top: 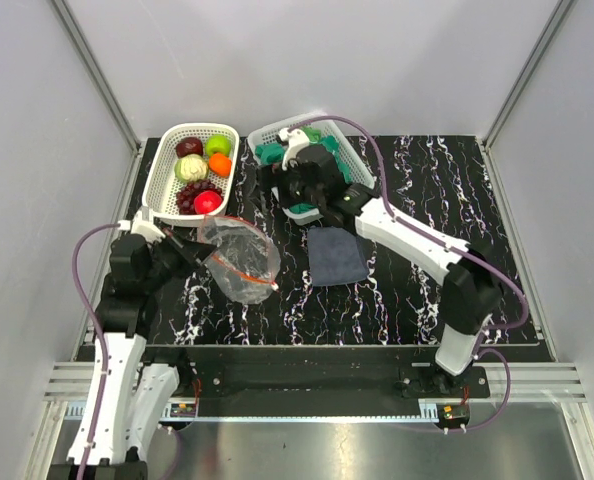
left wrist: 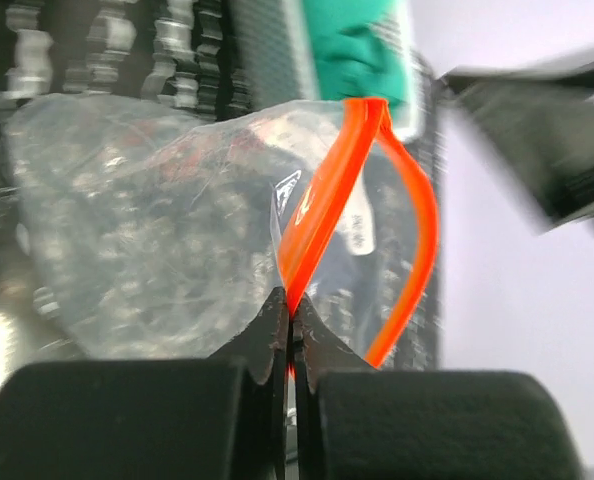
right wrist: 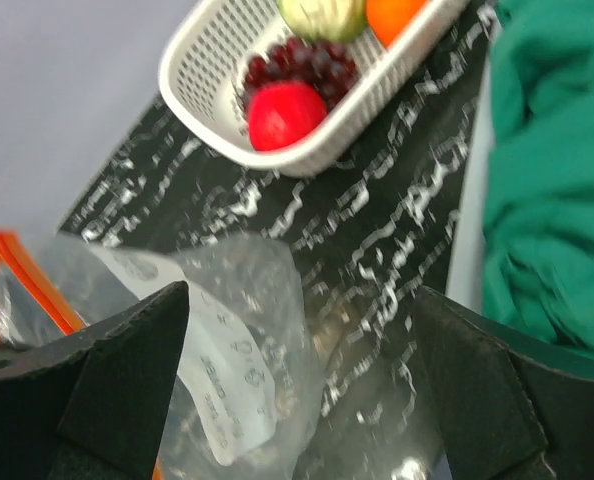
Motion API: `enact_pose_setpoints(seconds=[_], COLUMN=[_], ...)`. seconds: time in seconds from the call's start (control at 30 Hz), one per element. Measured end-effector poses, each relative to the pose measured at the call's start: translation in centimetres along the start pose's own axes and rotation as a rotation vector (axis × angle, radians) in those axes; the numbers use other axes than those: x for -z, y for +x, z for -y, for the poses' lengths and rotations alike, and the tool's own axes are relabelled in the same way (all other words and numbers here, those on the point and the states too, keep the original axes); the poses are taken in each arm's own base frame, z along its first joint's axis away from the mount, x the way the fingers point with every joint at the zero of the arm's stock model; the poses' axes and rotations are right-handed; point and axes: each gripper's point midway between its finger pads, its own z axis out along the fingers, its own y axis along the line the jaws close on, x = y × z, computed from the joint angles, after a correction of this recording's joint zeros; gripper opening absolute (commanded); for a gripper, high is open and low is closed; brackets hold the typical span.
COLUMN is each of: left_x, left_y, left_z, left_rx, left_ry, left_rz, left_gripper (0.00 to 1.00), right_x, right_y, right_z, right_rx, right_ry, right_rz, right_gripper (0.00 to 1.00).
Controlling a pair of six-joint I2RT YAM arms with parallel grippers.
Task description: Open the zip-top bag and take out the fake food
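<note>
The clear zip-top bag [top: 240, 258] hangs off the table left of centre and looks empty. Its orange-red zip strip [left wrist: 329, 195] is spread into an open loop. My left gripper [left wrist: 294, 312] is shut on that strip at its near end; it shows in the top view [top: 195, 250] at the bag's left side. The fake food lies in the left white basket [top: 155, 188]: a red tomato [right wrist: 286, 114], purple grapes [right wrist: 303, 62], a cabbage [top: 190, 167], an orange [top: 220, 164], a green apple [top: 218, 145] and a dark red apple [top: 188, 147]. My right gripper [right wrist: 302, 375] is open and empty, above the table beside the bag [right wrist: 239, 335].
A second white basket [top: 345, 146] at the back centre holds green cloths [right wrist: 557, 170]. A dark grey-blue square cloth [top: 336, 256] lies flat on the black marbled table [top: 427, 180] right of the bag. Grey walls enclose the table on three sides.
</note>
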Motion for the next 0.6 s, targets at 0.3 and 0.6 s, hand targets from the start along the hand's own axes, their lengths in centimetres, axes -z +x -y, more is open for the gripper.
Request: enact_pose_setpoints(seconds=[0.3,0.6], left_x=[-1.1,-0.8], left_y=[-0.1,3.1], left_z=[0.4,-7.0], left_rx=[-0.047,0.064], left_ry=[-0.003,-0.305], left_rz=[-0.080,-0.134], left_gripper=[0.01,0.71], right_x=[3.7,3.9], right_y=[3.2,4.8], right_z=[1.7,-1.1], right_rx=[-0.003,-0.076], right_ry=[0.063,-0.086], right_rz=[-0.056,-0.129], right_gripper=[0.99,1.00])
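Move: The left hand still pinches the empty zip-top bag by its orange zip edge; the bag's body lies some 7 cm to its right and about 4 cm below, over bare table roughly 13 cm under the fingers. The white basket of food is about 19 cm ahead of that hand and 5 cm left. From the open right hand the bag is some 14 cm back, 5 cm left and 8 cm lower; the basket with green cloth stands about 7 cm ahead and 11 cm right. The left fingers end their pinch on the zip edge, opening to nearly half: the hand first carries the bag a little right and up, then turns back left and sinks about 8 cm, tipping down some 20 degrees as it lets go. Meanwhile the right hand, wide open and empty, backs off about 5 cm towards the bag, swinging right and then partly left again, and dips slightly. ##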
